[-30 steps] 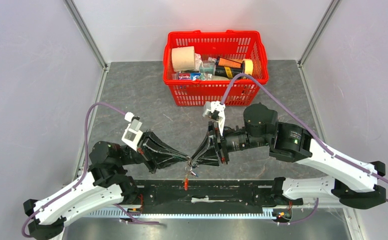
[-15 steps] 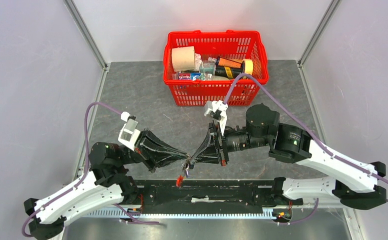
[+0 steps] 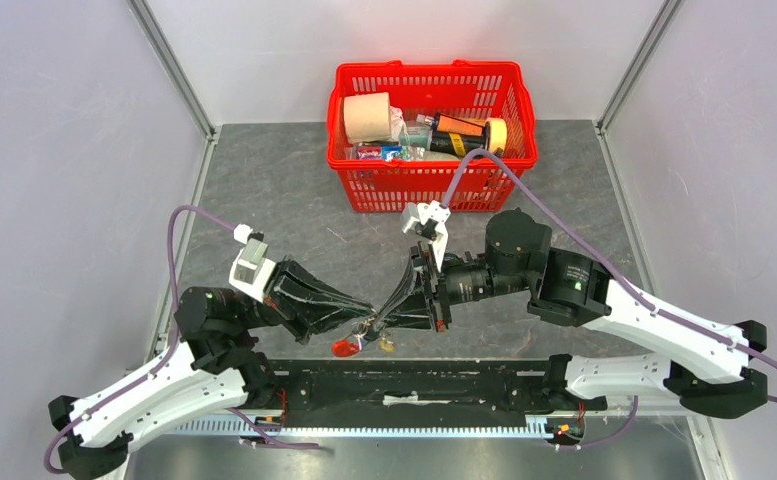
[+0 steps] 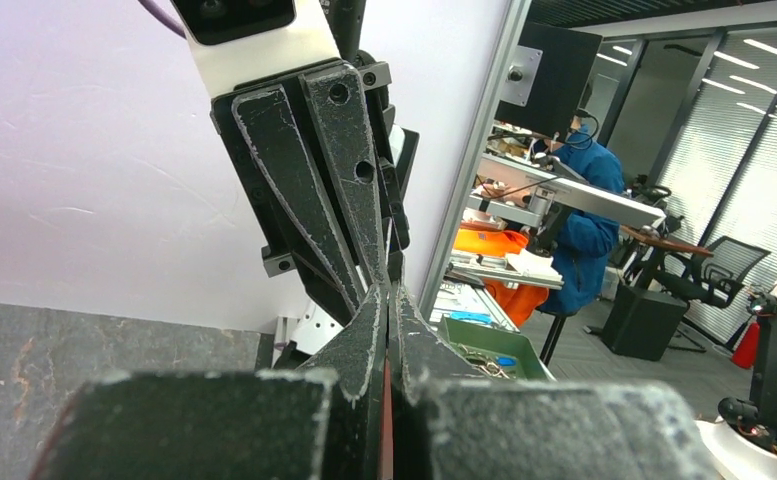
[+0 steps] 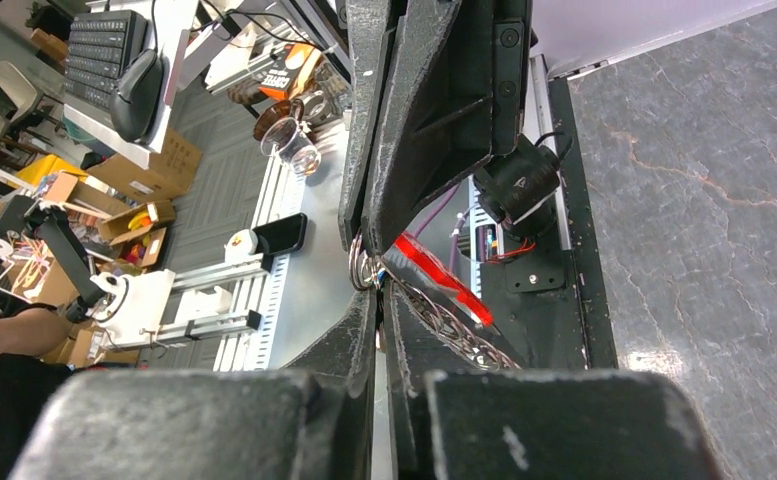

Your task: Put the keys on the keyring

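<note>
High over the table's near edge my two grippers meet tip to tip. The keyring [image 3: 364, 338] hangs between them: its red strap [image 3: 345, 347] swings out to the left and its brass clasp [image 3: 388, 345] dangles to the right. My left gripper [image 3: 368, 322] is shut, and the left wrist view shows a red sliver of the strap between the jaws of that gripper [image 4: 391, 290]. My right gripper [image 5: 376, 290] is pinched on the silvery ring [image 5: 362, 268] at its tips, with the red strap [image 5: 439, 275] and coiled cord [image 5: 459, 328] trailing past. I cannot make out the keys.
A red basket [image 3: 429, 68] holding a tape roll, bottles and packets stands at the back of the table. The black base rail [image 3: 414, 385] runs under the hanging bundle. Grey walls and metal posts close in both sides.
The right jaws closed onto the ring. Both grippers rose slightly, and the red strap, which hung straight down, swung up to the left.
</note>
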Robot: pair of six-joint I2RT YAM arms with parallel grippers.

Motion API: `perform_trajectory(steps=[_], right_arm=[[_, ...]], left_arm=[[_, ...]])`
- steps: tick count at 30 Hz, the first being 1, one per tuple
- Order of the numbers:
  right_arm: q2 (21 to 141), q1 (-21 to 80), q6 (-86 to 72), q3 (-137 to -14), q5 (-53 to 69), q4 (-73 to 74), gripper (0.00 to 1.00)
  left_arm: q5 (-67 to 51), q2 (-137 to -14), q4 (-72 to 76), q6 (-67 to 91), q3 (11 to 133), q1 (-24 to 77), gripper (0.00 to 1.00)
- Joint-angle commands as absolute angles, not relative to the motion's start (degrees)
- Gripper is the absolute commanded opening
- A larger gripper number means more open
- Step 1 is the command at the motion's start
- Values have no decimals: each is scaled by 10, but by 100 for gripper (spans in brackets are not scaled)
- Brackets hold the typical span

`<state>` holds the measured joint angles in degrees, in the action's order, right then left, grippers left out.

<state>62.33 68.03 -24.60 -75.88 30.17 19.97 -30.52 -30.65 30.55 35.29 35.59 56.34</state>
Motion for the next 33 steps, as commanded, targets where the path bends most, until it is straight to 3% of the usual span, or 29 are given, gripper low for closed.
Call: perform_trajectory(steps=[1,9,22,33], right_arm=[[632,683,-251,-751,304,174,12],[600,683,-226,-768,264,216,37],[580,682,-193,-810,225,258,45],[588,683,-202,-811,175,303,53]], left_arm=[[-284,-311,356,361,360,562,2],[-281,-305,362,366,355,562,2],[-256,-304,360,369,342,562,2],[-147,-306,297,363,341,562,2]])
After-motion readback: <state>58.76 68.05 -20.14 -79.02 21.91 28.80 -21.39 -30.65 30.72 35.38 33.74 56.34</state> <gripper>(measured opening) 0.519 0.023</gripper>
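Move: The keyring is still pinched at the left fingertips, about 1 cm right and 1 cm back of the left hand, at its height. It also sits at the nearly shut right fingertips, some 1 cm left of the right hand and level with it. The red tag hangs about 5 cm below the keyring and 3 cm to its left, straight across. The yellow key hangs about 4 cm below and 2 cm to the right of the keyring, no farther out or in. Open the right fingers to about half and back them off the keyring, about 2.5 cm to the right and 1.5 cm forward, rising some 2 cm on the way and then sinking most of that again. Keep the left fingers shut on the keyring, holding nearly still at first, then swing it forward about 3 cm with a slight counter-clockwise turn. ##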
